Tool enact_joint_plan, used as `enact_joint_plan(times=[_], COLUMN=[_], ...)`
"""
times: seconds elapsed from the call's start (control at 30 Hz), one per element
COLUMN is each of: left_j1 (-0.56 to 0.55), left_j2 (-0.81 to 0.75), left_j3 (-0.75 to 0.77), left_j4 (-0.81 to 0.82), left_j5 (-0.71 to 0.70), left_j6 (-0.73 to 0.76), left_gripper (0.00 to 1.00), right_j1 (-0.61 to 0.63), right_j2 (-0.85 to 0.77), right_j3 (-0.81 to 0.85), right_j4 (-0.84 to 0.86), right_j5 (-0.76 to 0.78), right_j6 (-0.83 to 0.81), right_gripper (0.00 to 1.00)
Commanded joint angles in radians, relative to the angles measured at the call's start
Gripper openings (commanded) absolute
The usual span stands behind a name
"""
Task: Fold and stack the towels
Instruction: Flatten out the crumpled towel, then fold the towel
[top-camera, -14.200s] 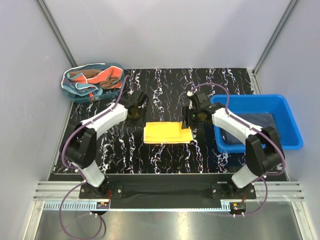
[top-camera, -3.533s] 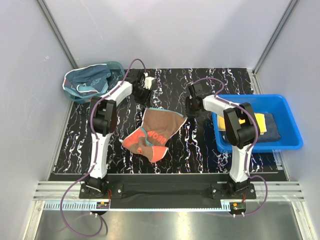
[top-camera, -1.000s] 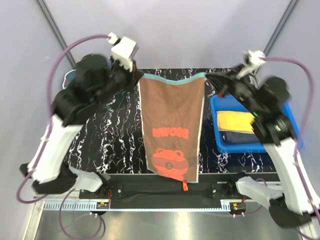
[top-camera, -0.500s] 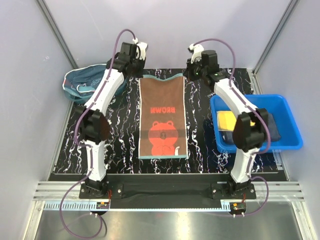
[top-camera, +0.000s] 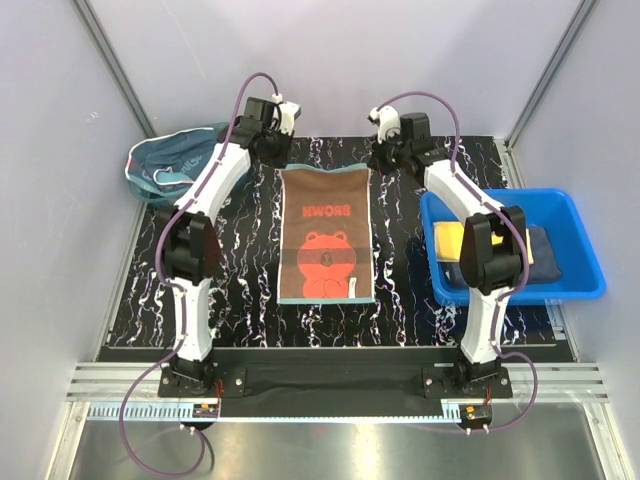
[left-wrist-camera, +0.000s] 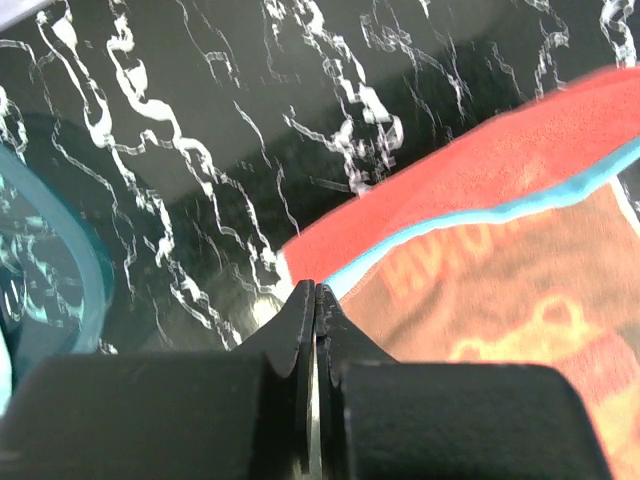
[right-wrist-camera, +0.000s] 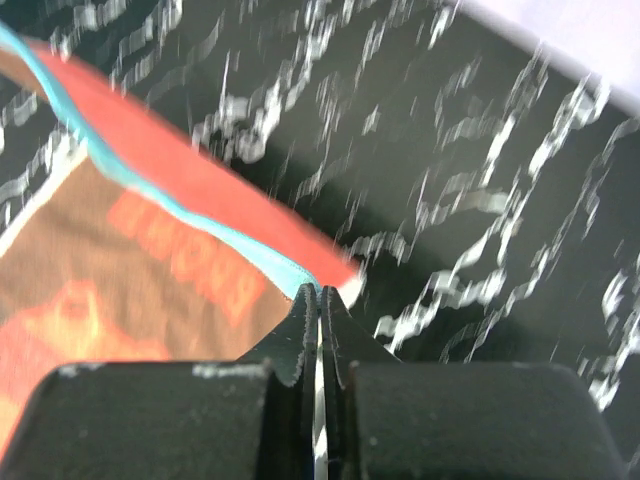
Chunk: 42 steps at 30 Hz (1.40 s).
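A brown towel (top-camera: 325, 240) with an orange-red bear print and teal edging lies partly on the black marbled table, its far end held up, long side running near to far. My left gripper (top-camera: 280, 160) is shut on its far left corner, and my right gripper (top-camera: 378, 160) is shut on its far right corner. In the left wrist view the towel (left-wrist-camera: 500, 250) shows its red back along the lifted far edge, right at my left gripper (left-wrist-camera: 315, 290). The right wrist view shows that same towel (right-wrist-camera: 120, 250) edge at my right gripper (right-wrist-camera: 320, 292). A yellow towel (top-camera: 450, 240) and a dark towel (top-camera: 535, 245) lie in the blue bin.
A teal mesh basket (top-camera: 170, 165) with cloth in it sits at the far left; its rim (left-wrist-camera: 60, 250) shows in the left wrist view. The blue plastic bin (top-camera: 580, 250) stands on the right, beside the right arm. Grey walls close in the far side.
A second ago both arms held the towel hanging high in the air. They have since lowered it and drawn it toward the far side, so it lies partly on the table.
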Motion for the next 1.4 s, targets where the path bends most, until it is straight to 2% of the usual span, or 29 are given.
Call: enact_joint_plan(times=[0.0,0.17,0.3,0.5,0.7,0.8,1.07,1.23,1.37], left_j1=[-0.009,-0.019,-0.045,-0.127,-0.138,-0.141,-0.151,-0.155,-0.169], left_j2=[-0.141,-0.24,-0.351,-0.497,-0.601,-0.643,-0.713,-0.762,-0.776], left_j3=[-0.055,-0.191,-0.395,-0.579,-0.751,-0.829,-0.894,-0.957,-0.998], left_j4=[0.011,-0.052,-0.008,-0.001,0.009,0.038,0.022,0.043,0.052], left_j5=[0.023,0.017,0.006,-0.054,-0.103,-0.068,0.012,0.084,0.086], left_j6=[0.038,0.02,-0.013,-0.077,-0.105,-0.143,-0.18,-0.206,-0.233], left_gripper=[0.0,0.0,0.0,0.0,0.0,0.0,0.0,0.0,0.0], right_j1=[0.002,0.002,0.007,0.081,0.154,0.189,0.229,0.245,0.254], right_j2=[-0.156,-0.297,-0.394,-0.482,-0.558,-0.583,-0.677,-0.686,-0.692], right_j3=[-0.12,-0.284,-0.422,-0.515,-0.618,-0.654,-0.733,-0.781,-0.828], right_j4=[0.025,0.04,0.031,-0.064,-0.078,-0.104,-0.163,-0.198,-0.19], right_j5=[0.001,0.018,0.026,0.105,0.142,0.178,0.201,0.208,0.209], right_j6=[-0.042,-0.001,0.071,0.16,0.298,0.319,0.418,0.461,0.502], right_gripper=[0.0,0.0,0.0,0.0,0.0,0.0,0.0,0.0,0.0])
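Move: Each hand already pinches a far corner of the brown towel. The middle of the towel's near edge lies some 36 cm back and 8 cm below both, about 13 cm right of the left hand and 13 cm left of the right. The fabric basket is roughly 29 cm left and 3 cm back of the left hand; the blue bin's middle is about 42 cm right and 22 cm back of the right hand. Still pinching the towel's far corners, both hands sweep them about 25 cm back towards its near edge. ##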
